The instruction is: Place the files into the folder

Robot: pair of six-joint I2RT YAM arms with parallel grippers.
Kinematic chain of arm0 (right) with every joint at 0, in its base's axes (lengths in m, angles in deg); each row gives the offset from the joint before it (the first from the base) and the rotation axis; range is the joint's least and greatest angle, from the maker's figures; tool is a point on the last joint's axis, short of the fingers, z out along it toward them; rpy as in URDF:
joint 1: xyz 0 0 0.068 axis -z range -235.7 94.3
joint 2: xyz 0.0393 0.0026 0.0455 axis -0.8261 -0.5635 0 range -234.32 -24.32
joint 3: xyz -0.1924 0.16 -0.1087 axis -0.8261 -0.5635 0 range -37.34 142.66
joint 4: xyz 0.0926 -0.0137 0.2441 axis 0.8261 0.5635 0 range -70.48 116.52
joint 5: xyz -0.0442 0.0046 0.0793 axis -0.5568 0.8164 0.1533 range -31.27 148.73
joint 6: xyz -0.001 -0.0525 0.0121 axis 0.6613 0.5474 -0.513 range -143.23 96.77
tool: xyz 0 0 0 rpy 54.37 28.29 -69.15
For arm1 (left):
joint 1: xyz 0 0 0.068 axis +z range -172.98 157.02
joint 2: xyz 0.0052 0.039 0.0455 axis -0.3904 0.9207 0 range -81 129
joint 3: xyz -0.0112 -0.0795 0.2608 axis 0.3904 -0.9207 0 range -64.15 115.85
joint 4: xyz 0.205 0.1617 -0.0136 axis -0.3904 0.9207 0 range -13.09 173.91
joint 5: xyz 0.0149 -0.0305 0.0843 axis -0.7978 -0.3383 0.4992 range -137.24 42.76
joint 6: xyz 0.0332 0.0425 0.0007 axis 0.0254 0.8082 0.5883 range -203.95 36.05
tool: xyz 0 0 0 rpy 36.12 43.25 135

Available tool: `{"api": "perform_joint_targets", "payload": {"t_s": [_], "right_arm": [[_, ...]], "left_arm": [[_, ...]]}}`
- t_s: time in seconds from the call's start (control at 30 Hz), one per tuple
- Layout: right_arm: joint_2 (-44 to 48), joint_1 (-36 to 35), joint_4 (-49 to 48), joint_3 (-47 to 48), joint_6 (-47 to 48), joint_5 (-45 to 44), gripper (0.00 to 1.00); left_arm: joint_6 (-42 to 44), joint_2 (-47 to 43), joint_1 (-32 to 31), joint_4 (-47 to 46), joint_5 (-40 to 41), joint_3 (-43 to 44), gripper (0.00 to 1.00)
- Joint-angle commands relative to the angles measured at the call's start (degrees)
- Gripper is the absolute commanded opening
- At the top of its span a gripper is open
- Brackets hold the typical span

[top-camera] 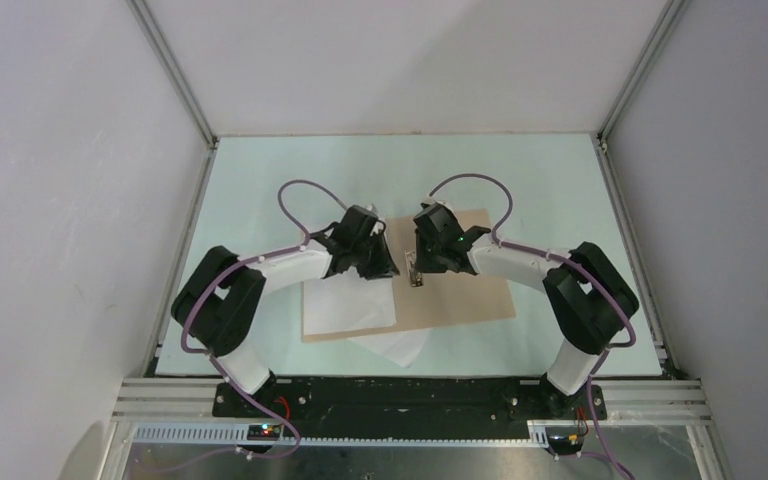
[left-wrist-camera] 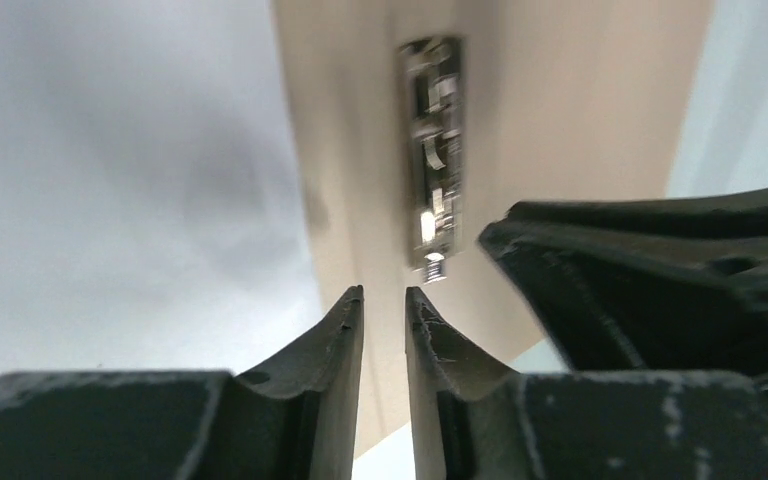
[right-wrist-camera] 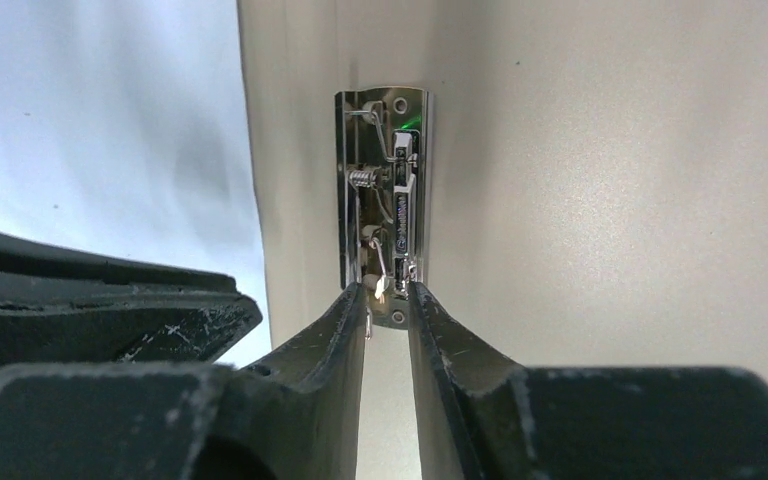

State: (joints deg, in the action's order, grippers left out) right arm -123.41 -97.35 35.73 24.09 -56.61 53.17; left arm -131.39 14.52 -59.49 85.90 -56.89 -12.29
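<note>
The tan folder [top-camera: 460, 285] lies open and flat on the table. Its metal spine clip [top-camera: 415, 270] sits at the middle fold. The white files [top-camera: 350, 305] lie on the folder's left half, and one sheet [top-camera: 395, 347] sticks out past the near edge. Both grippers hover over the clip. My left gripper [left-wrist-camera: 385, 295] is open by a narrow gap with nothing in it, and the clip [left-wrist-camera: 432, 160] is just ahead of it. My right gripper [right-wrist-camera: 385, 290] is open by a narrow gap, its tips flanking the near end of the clip [right-wrist-camera: 382, 200].
The pale green table [top-camera: 260, 180] is bounded by grey walls and aluminium rails [top-camera: 175, 75]. The right gripper's body [left-wrist-camera: 660, 280] crowds the right of the left wrist view. The left gripper's body [right-wrist-camera: 90, 300] shows at the left of the right wrist view.
</note>
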Motion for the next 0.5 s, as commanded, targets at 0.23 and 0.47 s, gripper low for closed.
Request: {"api": "perform_joint_targets", "payload": {"t_s": [0.23, 0.47], "right_arm": [[0.31, -3.11, 2.89, 2.44, 1.7, -2.17, 0.24], [-0.35, -3.59, 4.13, 2.43, 0.51, -4.2, 0.23]], "left_arm": [[0.69, 5.29, 1.29, 1.46, -1.14, 12.35, 0.27], [2.58, 11.56, 2.58, 2.11, 0.9, 17.33, 0.25]]}}
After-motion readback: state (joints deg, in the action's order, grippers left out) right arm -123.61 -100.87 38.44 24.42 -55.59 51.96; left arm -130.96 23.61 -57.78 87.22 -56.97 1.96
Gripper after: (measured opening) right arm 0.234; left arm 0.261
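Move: The left hand is making for the metal clip in the folder. Its middle is about 6 cm ahead, 5 cm to the right and 3 cm below that hand; the file's middle lies about 2 cm ahead and 11 cm to the left of the hand. From the right hand the same clip is some 3 cm ahead, 1 cm left and 4 cm below, the file 17 cm left and 1 cm back, and the folder's bare right half centred 4 cm ahead and 9 cm right. The left hand swings forward about 6 cm and some 3 cm to the right in a low arc, rising roughly 4 cm from beside the file's edge and then sinking about half of that again, to come in over the clip's middle and far part with the fingertips still only slightly apart. Meanwhile the right hand gives way, lifting a little, then drawing back about 2 cm and slightly left while it sinks again near the clip's near end, its narrow finger gap kept and no touch on the clip to be seen. ##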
